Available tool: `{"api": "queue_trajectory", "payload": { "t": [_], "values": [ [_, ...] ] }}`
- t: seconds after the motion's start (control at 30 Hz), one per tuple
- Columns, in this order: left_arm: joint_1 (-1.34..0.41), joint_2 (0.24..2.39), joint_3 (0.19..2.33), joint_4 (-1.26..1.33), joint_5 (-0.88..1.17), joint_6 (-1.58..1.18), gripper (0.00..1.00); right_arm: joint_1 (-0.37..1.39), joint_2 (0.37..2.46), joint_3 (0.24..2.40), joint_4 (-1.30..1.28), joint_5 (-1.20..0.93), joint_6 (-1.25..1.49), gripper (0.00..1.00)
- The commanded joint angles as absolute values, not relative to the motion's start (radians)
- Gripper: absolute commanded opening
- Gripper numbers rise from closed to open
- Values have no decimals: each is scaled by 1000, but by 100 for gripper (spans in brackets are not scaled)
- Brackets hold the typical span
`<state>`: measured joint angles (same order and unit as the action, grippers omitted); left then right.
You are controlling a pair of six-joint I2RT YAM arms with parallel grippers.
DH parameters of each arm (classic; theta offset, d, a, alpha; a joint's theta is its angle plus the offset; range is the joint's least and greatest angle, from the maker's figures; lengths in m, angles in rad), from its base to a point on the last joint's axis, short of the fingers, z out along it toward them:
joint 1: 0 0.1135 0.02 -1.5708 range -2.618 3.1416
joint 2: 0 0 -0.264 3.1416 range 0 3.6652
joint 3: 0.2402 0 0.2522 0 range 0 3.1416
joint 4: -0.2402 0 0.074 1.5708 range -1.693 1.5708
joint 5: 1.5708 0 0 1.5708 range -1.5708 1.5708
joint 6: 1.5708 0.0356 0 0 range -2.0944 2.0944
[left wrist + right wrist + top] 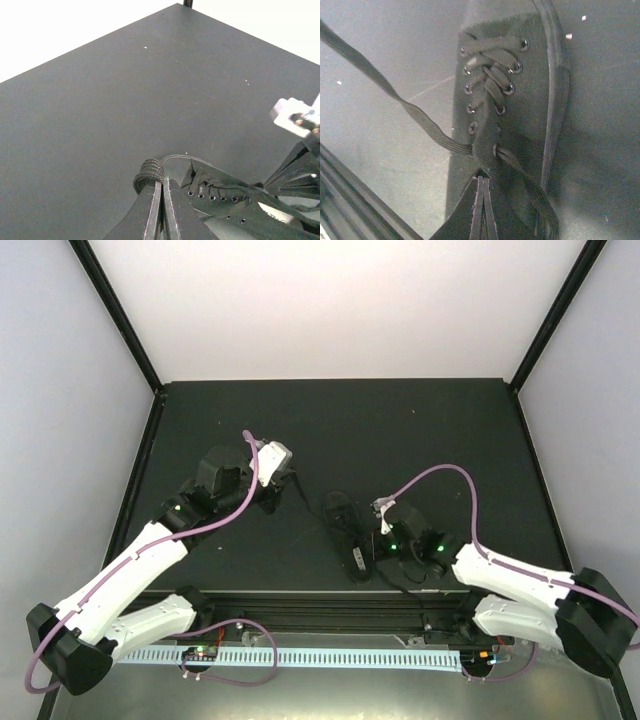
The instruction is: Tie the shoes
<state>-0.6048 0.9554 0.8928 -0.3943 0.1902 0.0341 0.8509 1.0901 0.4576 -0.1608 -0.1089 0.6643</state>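
Observation:
The black shoe [345, 535] lies in the middle of the table, near the front edge. My left gripper [290, 480] is off its far left end, shut on one black lace [148, 172], which is coiled around a fingertip. In the right wrist view that lace [420, 122] runs from a lower eyelet away to the upper left. My right gripper [482, 179] is shut, its tips pinched at the end of the shoe's tongue [487, 157]. The other lace [530, 192] hangs loose beside it to the lower right. The left wrist view shows the shoe [225, 197] just right of the left gripper [162, 181].
The black table [420, 430] ends in a metal rail [330, 600] at the front, close behind the shoe and also seen as the rail [350, 200] in the right wrist view. White walls and black corner posts [120, 315] enclose the table.

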Motion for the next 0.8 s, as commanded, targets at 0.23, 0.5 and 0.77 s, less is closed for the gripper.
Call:
{"api": "queue_trajectory", "payload": {
  "t": [0.23, 0.5, 0.77],
  "values": [
    [-612, 921, 889, -375, 103, 44, 2, 854, 810, 464, -315, 52, 674, 2],
    [-612, 923, 883, -375, 82, 48, 2, 853, 847, 404, -427, 82, 810, 33],
    [-612, 933, 884, -374, 85, 48, 2, 869, 776, 396, -662, -25, 847, 41]
  ]
}}
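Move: The right lace hangs off the near right side of the shoe, about 6 cm back and 6 cm right of the right fingertips and some 4 cm lower. The shoe's middle is about 2 cm ahead, 2 cm left and 4 cm below them, and the table's near edge about 11 cm straight back and 8 cm down. From the left gripper, the right lace lies roughly 14 cm back, 22 cm right and 23 cm below. Lift the shut right gripper off the tongue area, about 5 cm up while drifting right, then open it to around two fifths as it swings down, right and back to straddle the right lace, ending some 7 cm right of its start. Keep the left lace pinched in the left gripper, easing that hand barely 1.5 cm left and forward. ##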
